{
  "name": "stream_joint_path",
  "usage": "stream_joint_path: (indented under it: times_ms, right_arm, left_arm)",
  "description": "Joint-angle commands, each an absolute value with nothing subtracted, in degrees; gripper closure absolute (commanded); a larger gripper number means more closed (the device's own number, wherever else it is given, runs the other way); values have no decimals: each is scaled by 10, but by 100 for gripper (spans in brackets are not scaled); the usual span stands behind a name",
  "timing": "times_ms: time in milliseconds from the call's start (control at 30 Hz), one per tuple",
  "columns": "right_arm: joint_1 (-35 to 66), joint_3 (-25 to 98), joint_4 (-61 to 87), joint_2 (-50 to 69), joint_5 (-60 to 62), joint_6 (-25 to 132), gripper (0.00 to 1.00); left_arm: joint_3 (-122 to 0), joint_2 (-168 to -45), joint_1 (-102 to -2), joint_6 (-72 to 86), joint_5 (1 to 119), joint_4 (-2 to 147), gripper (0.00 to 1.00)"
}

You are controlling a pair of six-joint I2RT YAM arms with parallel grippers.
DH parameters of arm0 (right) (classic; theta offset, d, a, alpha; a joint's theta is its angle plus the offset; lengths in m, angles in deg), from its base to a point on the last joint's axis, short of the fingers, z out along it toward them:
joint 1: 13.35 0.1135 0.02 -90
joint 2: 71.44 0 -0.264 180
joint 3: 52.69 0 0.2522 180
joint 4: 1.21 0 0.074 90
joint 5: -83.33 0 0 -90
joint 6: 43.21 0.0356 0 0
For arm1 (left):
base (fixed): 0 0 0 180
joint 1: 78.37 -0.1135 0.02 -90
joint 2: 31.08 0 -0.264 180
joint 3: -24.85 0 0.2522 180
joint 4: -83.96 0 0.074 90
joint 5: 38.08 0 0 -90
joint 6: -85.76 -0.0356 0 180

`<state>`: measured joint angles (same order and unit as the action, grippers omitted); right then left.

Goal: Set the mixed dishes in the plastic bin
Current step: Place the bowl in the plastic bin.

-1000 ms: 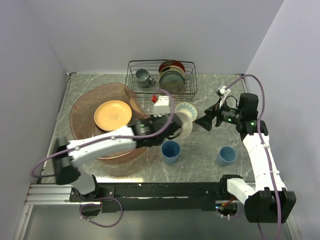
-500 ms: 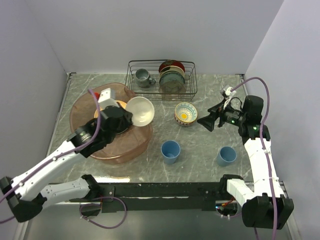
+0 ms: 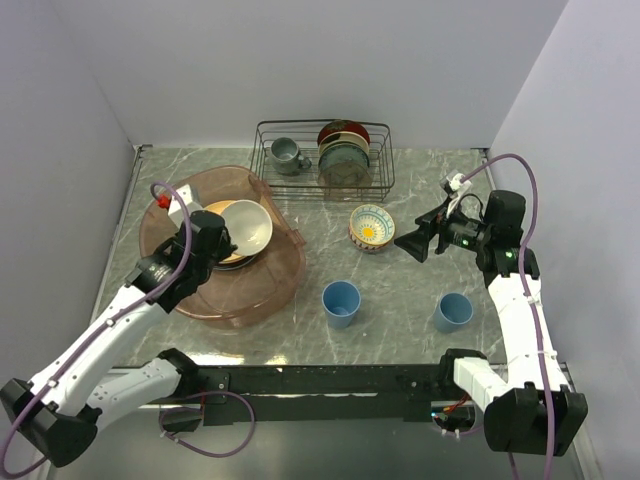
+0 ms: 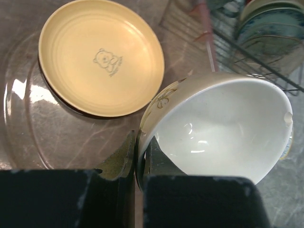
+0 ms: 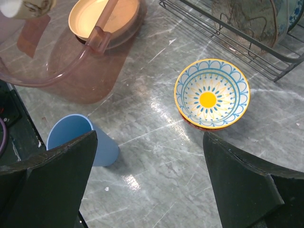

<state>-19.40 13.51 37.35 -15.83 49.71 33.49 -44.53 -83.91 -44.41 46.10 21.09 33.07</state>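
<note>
My left gripper [image 3: 222,240] [image 4: 140,152] is shut on the rim of the cream bowl [image 3: 247,227] [image 4: 223,128]. It holds the bowl tilted above the translucent pinkish-brown plastic bin [image 3: 283,275] [image 4: 19,118], just beside the yellow-orange plate [image 3: 214,209] [image 4: 99,57] that lies in it. My right gripper [image 3: 410,243] [image 5: 149,137] hangs open over the table, a little right of the red-patterned bowl [image 3: 372,226] [image 5: 212,93], with nothing between its fingers. Two light-blue cups [image 3: 341,302] [image 3: 453,311] stand upright on the table nearer the front; one cup [image 5: 78,137] shows in the right wrist view.
A black wire rack [image 3: 325,158] stands at the back with a grey mug [image 3: 287,154] and upright dark plates [image 3: 344,150]. Walls close the table on the left, back and right.
My left arm has swung left with the cream bowl, from the table's middle to over the bin, beside the yellow-orange plate. My right gripper has opened wider and barely moved.
</note>
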Motion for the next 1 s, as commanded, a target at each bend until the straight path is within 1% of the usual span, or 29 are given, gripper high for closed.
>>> stream_joint_path:
  times_ms: [0,333,500,967]
  right_arm:
    - [-199,134,351,-157,493,333,0]
    - [-199,136,356,-153,489,330,0]
    - [-198,136,357,-152,487,329,0]
    - [-198,137,358,-148,483,327,0]
  left_arm:
    - [-437,-842,-476,467,249,390,99]
    - [-403,-899,-515,446,329,415,99]
    - [-390,-924,-525,442,362,429,97]
    - [-358,-1007,-534,438,439,473,95]
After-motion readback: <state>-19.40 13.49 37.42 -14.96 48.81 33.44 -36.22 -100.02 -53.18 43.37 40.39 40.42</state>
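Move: The left hand holds the white bowl over the plastic bin; the clear floor it is taken to lies about 3 cm ahead, 6 cm right and some 19 cm below. Stacked plates stand roughly 8 cm ahead and 4 cm left of the hand, the near blue cup about 6 cm back and 21 cm right, the patterned bowl some 6 cm ahead and 28 cm right. From the right hand that floor spot is around 3 cm ahead, 30 cm left and 21 cm below. Keeping its pinch on the white bowl's rim, the left hand sinks almost straight down by about 13 cm into the bin, on the right-hand side of the yellow plate and its stack. The wrist meanwhile tips the fingers some 20 degrees further downward; the fingers stay shut. ##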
